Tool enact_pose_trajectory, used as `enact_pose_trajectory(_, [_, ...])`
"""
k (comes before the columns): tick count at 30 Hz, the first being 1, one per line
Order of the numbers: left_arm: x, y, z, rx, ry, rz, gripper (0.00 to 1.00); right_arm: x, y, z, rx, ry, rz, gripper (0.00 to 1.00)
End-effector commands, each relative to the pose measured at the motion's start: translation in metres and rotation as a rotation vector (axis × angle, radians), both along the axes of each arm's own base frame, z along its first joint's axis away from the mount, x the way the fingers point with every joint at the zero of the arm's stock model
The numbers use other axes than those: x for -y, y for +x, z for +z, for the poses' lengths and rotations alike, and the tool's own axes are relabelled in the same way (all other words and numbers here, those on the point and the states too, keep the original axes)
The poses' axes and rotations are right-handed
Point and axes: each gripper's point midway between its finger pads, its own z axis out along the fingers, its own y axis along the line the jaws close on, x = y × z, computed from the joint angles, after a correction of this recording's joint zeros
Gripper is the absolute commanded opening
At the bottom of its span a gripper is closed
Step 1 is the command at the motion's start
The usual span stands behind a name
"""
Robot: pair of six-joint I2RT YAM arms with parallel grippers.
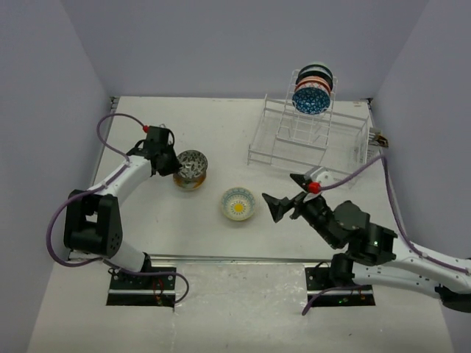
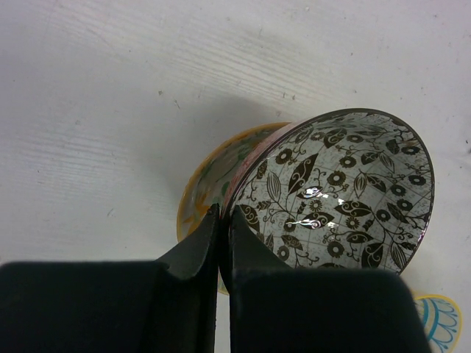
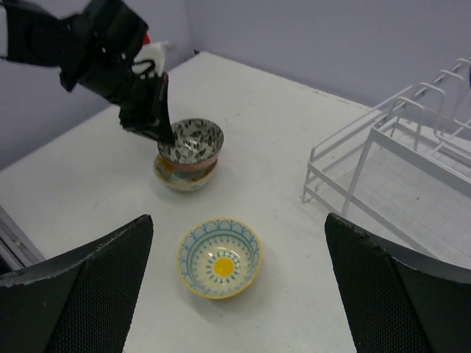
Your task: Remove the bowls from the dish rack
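The white wire dish rack [image 1: 294, 140] stands at the back right, and bowls [image 1: 313, 94] stand on edge in its taller tier, a blue patterned one in front. My left gripper [image 1: 175, 163] is shut on the rim of a black floral bowl [image 2: 346, 198], which it holds tilted just over a yellow-orange bowl [image 2: 210, 176]. A yellow and blue bowl [image 3: 219, 257] sits upright on the table. Just right of it, my right gripper [image 1: 283, 202] is open, with nothing between its fingers [image 3: 81, 287]. In the right wrist view the rack [image 3: 383, 147] is at the right and the floral bowl [image 3: 193, 140] at the top.
The white table [image 1: 221, 132] is walled in by lavender panels at the back and both sides. The rack's low base reaches the table's right edge. The left arm's cable loops over the table's left part.
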Motion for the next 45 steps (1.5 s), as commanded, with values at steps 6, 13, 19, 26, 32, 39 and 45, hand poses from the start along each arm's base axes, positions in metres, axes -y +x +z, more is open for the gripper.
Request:
enact_pose_trajectory(6, [0.005,0.019,0.019,0.123,-0.073,0.039,0.00,0.066,-0.012,0.060,0.024,0.464,-0.084,0.99])
enact_pose_trajectory(13, [-0.003,0.006,0.009,0.123,-0.049,0.068,0.00,0.052,-0.017,0.065,-0.033,0.448,-0.035,0.99])
enact_pose_trajectory(19, [-0.005,0.001,0.007,0.121,-0.042,0.065,0.08,0.049,-0.022,0.081,-0.038,0.453,0.004,0.99])
enact_pose_trajectory(26, [0.000,-0.004,0.020,0.156,-0.078,0.051,0.54,0.059,-0.014,0.085,-0.047,0.443,-0.073,0.99])
enact_pose_trajectory(32, [0.000,-0.013,0.049,0.217,-0.101,0.044,0.66,0.053,0.002,0.081,-0.099,0.345,-0.177,0.99])
enact_pose_trajectory(39, [-0.006,-0.032,0.086,0.288,-0.083,0.030,0.60,0.065,0.044,0.107,-0.164,0.331,-0.230,0.99])
enact_pose_trajectory(45, [0.000,-0.070,0.160,0.442,-0.076,-0.140,0.92,0.068,0.126,0.104,-0.325,0.314,-0.336,0.99])
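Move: The left hand pinches the floral bowl's left rim; the leaf-patterned bowl it is bound for is centred about 5 cm right, 2 cm ahead and 6 cm below. The sun bowl is about 20 cm right and 8 cm back, equally low. From the open right hand, the rack's blue bowl is about 32 cm ahead, 12 cm right and 12 cm lower; the orange bowl sits 3 cm beyond it. Left lowers floral bowl about 2 cm, opens, rises some 12; right climbs rightward, then forward towards blue bowl. ##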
